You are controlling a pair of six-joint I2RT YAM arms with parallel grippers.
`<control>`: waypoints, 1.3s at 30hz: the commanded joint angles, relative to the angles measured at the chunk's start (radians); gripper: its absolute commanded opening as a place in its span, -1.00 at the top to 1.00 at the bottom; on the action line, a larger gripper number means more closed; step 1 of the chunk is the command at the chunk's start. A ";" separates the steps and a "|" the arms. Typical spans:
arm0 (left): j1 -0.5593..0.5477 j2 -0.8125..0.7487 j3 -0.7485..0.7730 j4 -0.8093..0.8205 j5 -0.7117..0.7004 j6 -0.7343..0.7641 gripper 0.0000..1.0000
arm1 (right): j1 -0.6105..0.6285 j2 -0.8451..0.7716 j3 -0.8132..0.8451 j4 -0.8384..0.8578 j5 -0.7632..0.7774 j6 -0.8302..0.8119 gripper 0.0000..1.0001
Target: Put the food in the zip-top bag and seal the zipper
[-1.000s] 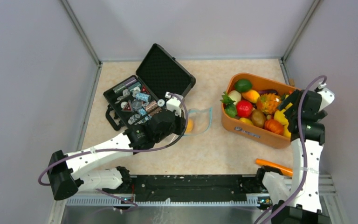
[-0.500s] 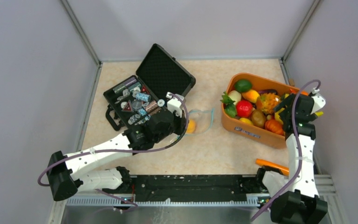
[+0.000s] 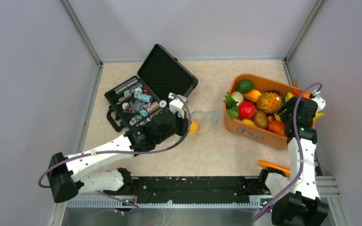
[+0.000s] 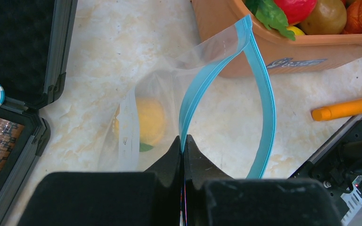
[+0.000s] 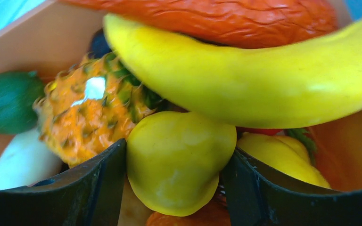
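The clear zip-top bag (image 4: 160, 94) is held up by my left gripper with its mouth held open, one yellow food piece (image 4: 150, 120) inside. My left gripper (image 4: 183, 141) is shut on the near strip of the teal zipper (image 4: 202, 89); from above, that gripper (image 3: 185, 123) sits at the bag's (image 3: 202, 121) left end. My right gripper (image 5: 174, 160) is down in the orange basket (image 3: 252, 134), both fingers (image 5: 101, 179) pressed against the sides of a yellow-green pear (image 5: 179, 157). From above, the right gripper (image 3: 287, 110) is over the basket's right part.
The basket holds a banana (image 5: 264, 70), a pineapple (image 5: 94, 113), a lime (image 5: 7, 101) and more toy food. An open black case (image 3: 151, 92) of small wrapped items lies behind the left arm. An orange stick (image 3: 275, 167) lies by the right arm's base.
The right gripper has sunk lower into the basket and its fingers have closed in on the yellow-green pear. The left gripper and the bag have stayed put.
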 commanded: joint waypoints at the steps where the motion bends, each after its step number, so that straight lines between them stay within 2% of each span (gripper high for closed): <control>1: 0.002 -0.005 -0.002 0.036 0.003 -0.001 1.00 | 0.007 -0.067 0.044 0.014 -0.244 -0.014 0.54; 5: 0.002 -0.002 0.004 0.017 -0.006 0.001 1.00 | 0.007 -0.080 0.086 0.010 -0.412 -0.021 0.52; 17: 0.002 0.031 0.029 -0.020 0.025 -0.018 1.00 | 0.007 -0.130 0.128 -0.014 -0.670 -0.033 0.52; 21: 0.002 0.050 0.035 -0.012 0.046 -0.026 1.00 | 0.008 -0.165 0.121 0.056 -0.853 0.008 0.54; 25: 0.002 0.081 0.062 -0.005 0.057 -0.036 1.00 | 0.053 -0.212 0.076 0.174 -0.960 0.072 0.55; 27: 0.002 0.094 0.079 -0.015 0.067 -0.039 1.00 | 0.121 -0.210 0.076 0.198 -0.956 0.079 0.57; 31: 0.003 0.103 0.091 -0.027 0.052 -0.064 1.00 | 0.349 -0.216 0.055 0.253 -0.854 0.072 0.59; 39: 0.002 0.121 0.177 -0.091 0.061 -0.120 1.00 | 0.843 -0.107 0.052 0.255 -0.433 -0.011 0.68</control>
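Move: The right hand, already gripping the yellow fruit in the crate, has the bag's open mouth about 36 cm to its left, 6 cm back and roughly level in height. The red tomato lies some 16 cm to the right hand's left and 1 cm ahead, the spiky orange fruit 6 cm left and 5 ahead; the banana is about 8 cm right and 3 ahead. From the left hand, pinching the zipper edge, the mouth is some 6 cm right and 2 ahead. Keeping its squeeze on the yellow fruit, the right hand lifts it out of the crate and swings it left over the crate's left side, about 29 cm across, 12 cm up and finally some 7 cm back, towards the bag's mouth. Its wrist turns roughly 75 degrees counter-clockwise until the fingers point left-forward, nearly level. The left hand keeps pinching the zipper edge, dipping about 2.5 cm, then partly rising again as it shifts 2 cm right. ##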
